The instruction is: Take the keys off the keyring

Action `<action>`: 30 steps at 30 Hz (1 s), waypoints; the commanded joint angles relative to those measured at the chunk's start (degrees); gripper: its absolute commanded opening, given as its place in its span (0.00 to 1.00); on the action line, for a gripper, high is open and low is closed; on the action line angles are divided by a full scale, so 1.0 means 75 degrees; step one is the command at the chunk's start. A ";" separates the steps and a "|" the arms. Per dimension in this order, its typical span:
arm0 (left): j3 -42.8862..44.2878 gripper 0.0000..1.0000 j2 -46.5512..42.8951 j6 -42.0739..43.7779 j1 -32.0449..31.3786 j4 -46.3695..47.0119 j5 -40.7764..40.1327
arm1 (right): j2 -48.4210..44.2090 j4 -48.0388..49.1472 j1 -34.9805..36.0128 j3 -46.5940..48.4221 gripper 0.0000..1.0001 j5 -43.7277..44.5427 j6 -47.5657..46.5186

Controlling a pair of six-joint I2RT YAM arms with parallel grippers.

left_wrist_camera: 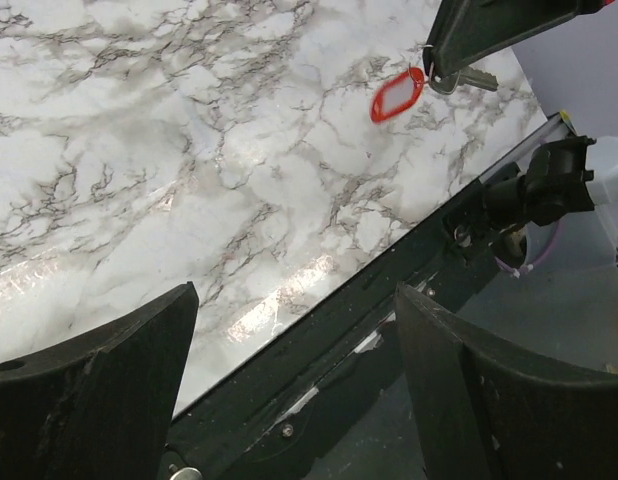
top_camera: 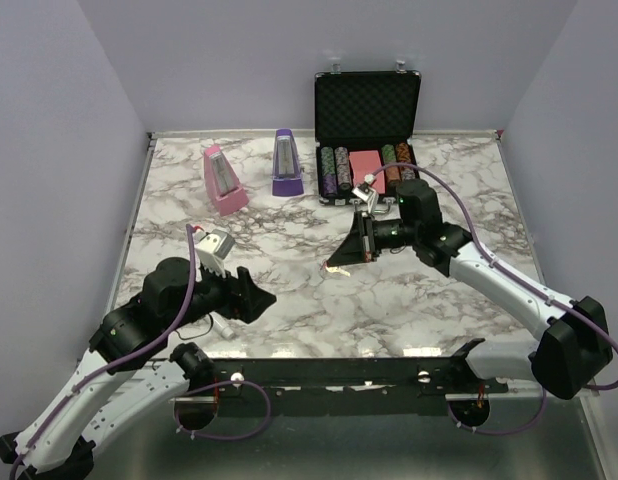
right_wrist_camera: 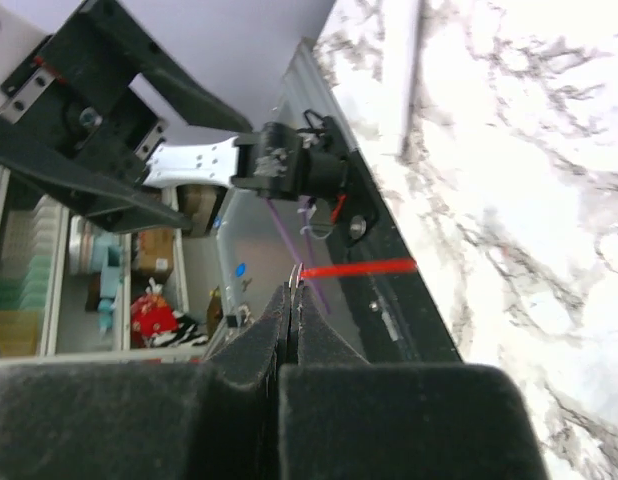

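My right gripper (top_camera: pixel 341 258) is shut on the thin metal ring of the keyring and holds it well above the marble. In the right wrist view the ring (right_wrist_camera: pixel 298 277) pokes out between the closed fingertips, and the red tag (right_wrist_camera: pixel 361 268) shows edge-on. In the left wrist view the red keyring tag (left_wrist_camera: pixel 397 96) hangs below a right fingertip (left_wrist_camera: pixel 489 25), with a silvery key (left_wrist_camera: pixel 476 78) beside it. My left gripper (top_camera: pixel 257 297) is open and empty, left of the keyring, over the table's front edge (left_wrist_camera: pixel 294 385).
An open black poker chip case (top_camera: pixel 367 105) with chip stacks and a pink card block (top_camera: pixel 364 163) stands at the back. A pink metronome (top_camera: pixel 224 180) and a purple one (top_camera: pixel 286 163) stand at the back left. The black front rail (left_wrist_camera: pixel 389 290) runs below my left gripper.
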 commanded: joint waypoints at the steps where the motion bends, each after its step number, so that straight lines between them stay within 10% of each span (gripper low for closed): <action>1: -0.0473 0.88 -0.0394 0.0043 0.0007 0.0286 -0.0251 | -0.0345 0.0946 -0.0031 -0.0541 0.01 0.0979 0.0418; 13: -0.0192 0.82 -0.1787 -0.1361 0.0007 0.0227 -0.0275 | -0.1879 0.2598 0.0121 -0.1338 0.01 0.0478 0.1928; 22: -0.0309 0.68 -0.2620 -0.2054 0.0007 0.0682 0.0614 | -0.2959 0.9313 0.0567 -0.3882 0.01 0.0441 0.6102; 30: -0.0708 0.59 -0.2165 -0.2124 0.0007 0.2815 0.1975 | -0.2643 0.6901 0.1807 -0.2582 0.01 0.0803 0.4333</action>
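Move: The right gripper already pinches the keyring, tag and key hanging about 2 cm below and 2 cm left of its fingertips; the open left gripper is some 14 cm left and 7 cm back at like height. From the left gripper the keyring lies about 7 cm ahead and 13 cm right, 2 cm lower. The white tube is on the table some 8 cm ahead, 19 cm left and 20 cm below the left gripper; the chip case stands roughly 32 cm ahead and 10 cm right of the right gripper, 18 cm lower. Keep the right fingers shut on the keyring; after a short dip, draw it back towards the base and up, about 11 cm each way, while tilting the fingertips up some 30 degrees. Dip the empty left gripper too, then raise it about 8 cm and back 5, rolling its right-pointing fingers up towards level and closing them part-way on nothing. ##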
